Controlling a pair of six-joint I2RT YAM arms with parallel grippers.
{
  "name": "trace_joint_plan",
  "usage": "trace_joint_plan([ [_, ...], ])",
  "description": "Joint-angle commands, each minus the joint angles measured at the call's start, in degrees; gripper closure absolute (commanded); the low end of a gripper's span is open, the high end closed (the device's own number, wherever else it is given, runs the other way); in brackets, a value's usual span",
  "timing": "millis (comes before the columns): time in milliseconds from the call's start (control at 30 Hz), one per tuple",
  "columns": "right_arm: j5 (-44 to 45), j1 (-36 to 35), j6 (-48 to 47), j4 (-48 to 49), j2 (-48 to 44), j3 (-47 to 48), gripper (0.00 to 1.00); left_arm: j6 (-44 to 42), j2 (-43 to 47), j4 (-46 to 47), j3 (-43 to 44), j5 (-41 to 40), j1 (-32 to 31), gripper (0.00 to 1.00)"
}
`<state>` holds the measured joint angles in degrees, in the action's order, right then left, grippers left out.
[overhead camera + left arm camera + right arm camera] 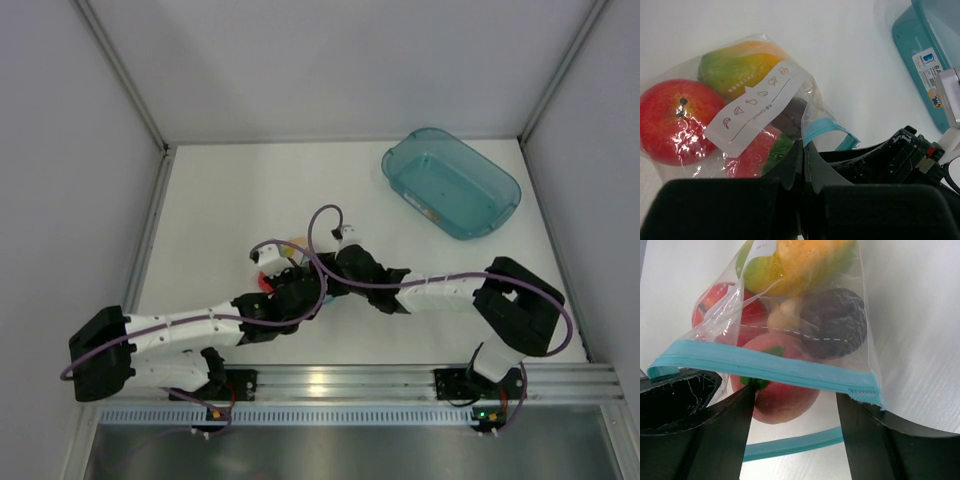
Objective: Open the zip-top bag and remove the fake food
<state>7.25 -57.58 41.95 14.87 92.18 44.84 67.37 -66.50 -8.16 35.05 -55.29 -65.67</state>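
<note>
The zip-top bag (756, 107) lies on the white table, clear plastic with a white label and a teal zip strip (765, 365). Its mouth gapes, and the lower strip (790, 444) curves away below. The fake food is inside: a red apple-like ball (672, 122), a yellow-green mango (737, 62), a dark piece (832, 322) and a pinkish peach (785, 400) poking out of the mouth. My left gripper (807, 150) is shut on the bag's edge by the zip. My right gripper (795, 407) is open, one finger on each side of the peach. From above, bits of yellow and red fruit (293, 243) show.
A teal translucent tub (450, 182) stands at the back right, and its corner shows in the left wrist view (920, 65). Both arms cross close together over the middle of the table (220, 200). White walls close in the sides and back.
</note>
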Motion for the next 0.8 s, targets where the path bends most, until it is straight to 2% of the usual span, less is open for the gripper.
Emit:
trace_joint_plan([
  [0,-2.58,-0.25,-0.73,8.50,1.33,4.29,0.34,1.44,1.20,3.07,-0.24,3.78,-0.51,1.00],
  [33,-2.85,-0.34,-0.91,8.42,1.77,4.55,0.41,1.62,1.37,2.98,-0.24,3.78,-0.51,1.00],
  [133,-2.24,-0.08,-0.47,8.24,2.65,4.29,0.54,1.88,2.07,2.98,-0.24,3.52,-0.60,1.00],
  [300,-1.71,0.89,0.58,12.09,1.95,-0.18,0.64,1.97,4.35,2.98,-1.03,2.38,-0.60,1.00],
  [433,-2.32,1.33,0.59,13.25,1.77,-1.86,0.78,1.80,4.98,2.98,-1.47,1.59,-0.60,1.00],
  [767,1.01,1.60,-4.15,6.05,-7.35,-5.37,0.81,1.62,4.19,2.80,-3.58,-1.31,-0.51,1.00],
])
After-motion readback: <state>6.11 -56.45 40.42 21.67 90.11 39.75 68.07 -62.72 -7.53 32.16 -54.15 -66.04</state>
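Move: From the right gripper, its open fingers reaching into the bag's mouth, the peach lies just beyond and slightly below the pads, about 1 cm ahead and 2 cm left. The plum is some 6 cm ahead and 2 cm left of this hand, the mango about 9 cm ahead and 6 cm left, the tomato roughly 3 cm ahead and 11 cm left. From the left gripper, shut on the zip rim, the peach is about 2 cm ahead, 3 cm left and 6 cm below. Close the right gripper on the peach, from well open to just under half, while easing it about 1 cm left and slightly forward; its fingers stop on the peach and their effort rises. Then draw it back some 2 cm to the right, towards the bag's mouth. Keep the left gripper pinching the rim, letting it lift about 1 cm and come back down. ##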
